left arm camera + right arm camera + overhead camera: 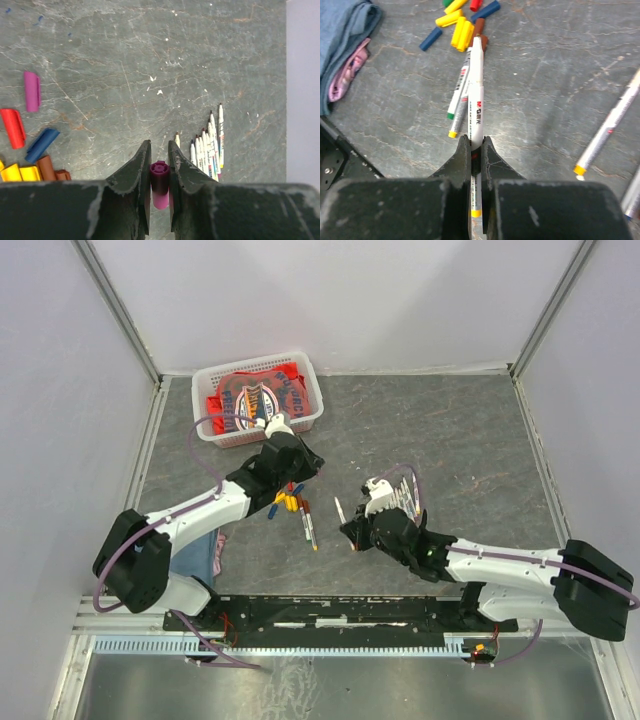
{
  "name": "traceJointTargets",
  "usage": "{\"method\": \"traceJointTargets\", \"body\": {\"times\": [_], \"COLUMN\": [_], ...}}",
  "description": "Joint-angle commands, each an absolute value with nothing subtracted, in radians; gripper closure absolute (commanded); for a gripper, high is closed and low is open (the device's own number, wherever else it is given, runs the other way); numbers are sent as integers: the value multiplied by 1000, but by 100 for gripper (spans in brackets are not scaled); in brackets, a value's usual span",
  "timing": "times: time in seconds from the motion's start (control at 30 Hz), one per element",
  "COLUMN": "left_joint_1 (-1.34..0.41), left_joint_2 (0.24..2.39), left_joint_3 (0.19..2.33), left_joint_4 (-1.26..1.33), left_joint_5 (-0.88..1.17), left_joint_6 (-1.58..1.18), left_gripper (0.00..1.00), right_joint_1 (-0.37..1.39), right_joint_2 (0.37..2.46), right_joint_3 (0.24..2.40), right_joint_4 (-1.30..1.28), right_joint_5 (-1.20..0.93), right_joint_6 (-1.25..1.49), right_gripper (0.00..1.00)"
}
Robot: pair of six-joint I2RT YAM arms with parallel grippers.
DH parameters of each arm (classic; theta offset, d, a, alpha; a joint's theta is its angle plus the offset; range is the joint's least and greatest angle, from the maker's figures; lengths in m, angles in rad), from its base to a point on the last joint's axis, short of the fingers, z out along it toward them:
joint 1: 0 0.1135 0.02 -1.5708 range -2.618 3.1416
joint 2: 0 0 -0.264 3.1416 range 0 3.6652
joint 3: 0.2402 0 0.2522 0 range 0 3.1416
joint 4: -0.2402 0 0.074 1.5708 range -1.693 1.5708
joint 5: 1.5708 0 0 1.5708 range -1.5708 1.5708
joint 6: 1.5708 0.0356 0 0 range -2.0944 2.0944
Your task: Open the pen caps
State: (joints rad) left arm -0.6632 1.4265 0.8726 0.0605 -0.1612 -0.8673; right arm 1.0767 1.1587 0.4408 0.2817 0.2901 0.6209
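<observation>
My left gripper (pixel 159 167) is shut on a purple pen cap (pixel 159 172), held upright between the fingers above the table. Loose pen caps lie to its left: purple (pixel 32 91), red (pixel 13 128), blue (pixel 42 145) and yellow (pixel 20 173). My right gripper (pixel 477 145) is shut on a white pen barrel (pixel 476 85) that points toward yellow caps (pixel 461 32), a blue cap (pixel 430 38) and a brown cap (pixel 479 26). In the top view the left gripper (pixel 300 472) hangs just above the cap pile (pixel 290 500), with the right gripper (pixel 352 532) a little to the right.
A row of uncapped white pens (pixel 207 147) lies on the right. Two more pens (pixel 460 95) lie beside the held one, another (pixel 610 125) farther right. A white basket (pixel 316 400) holding a red cloth stands at the back. Blue cloth (pixel 345 35) lies near the left arm.
</observation>
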Motion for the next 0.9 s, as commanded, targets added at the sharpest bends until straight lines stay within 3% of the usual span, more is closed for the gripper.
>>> {"method": "traceJointTargets", "body": {"times": [0.0,0.2,0.87], "left_joint_1": [-664,-666,-680], "left_joint_2": [1397,1418,1520], "left_joint_3": [965,950,868], "left_joint_4": [-102,-295,-318], "left_joint_5": [-275,-435,-547], "left_joint_6": [-765,-668,-632], "left_gripper": [97,97,97], "right_joint_1": [1057,1002,868], "right_joint_2": [1121,1121,1317], "right_joint_3": [513,549,598], "right_joint_4": [114,-25,-66], "right_joint_5": [406,506,532], "right_joint_6": [609,651,658], "right_gripper": [99,99,94]}}
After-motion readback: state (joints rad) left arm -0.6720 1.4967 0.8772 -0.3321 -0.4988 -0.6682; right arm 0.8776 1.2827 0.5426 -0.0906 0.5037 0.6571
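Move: The left hand holds the purple cap; the pile of caps it goes for lies about 8 cm to its left, level with it fore and aft, some 13 cm below, with the red cap 3 cm beyond the pile's middle and the two brown-capped pens 8 cm back and 3 cm left of the hand. For the right hand's uncapped pen, the free spot is about 8 cm ahead, 10 cm right and 9 cm below; the lone pen lies 2 cm left of that spot, the pen row's middle 4 cm right of it and 1 cm farther out. The left hand, still pinching the purple cap, swings about 10 cm left and 8.5 cm down, drawing back a little, to the near side of the cap pile, rolling its left side up some 35 degrees and tipping its fingers down. At the same time the right hand carries its pen some 10 cm right, 5 cm forward and, mostly late, 5 cm down to the gap between the lone pen and the row, turning clockwise and sinking its left side about 20 degrees, fingers still shut on the pen though their effort falls near the end. ##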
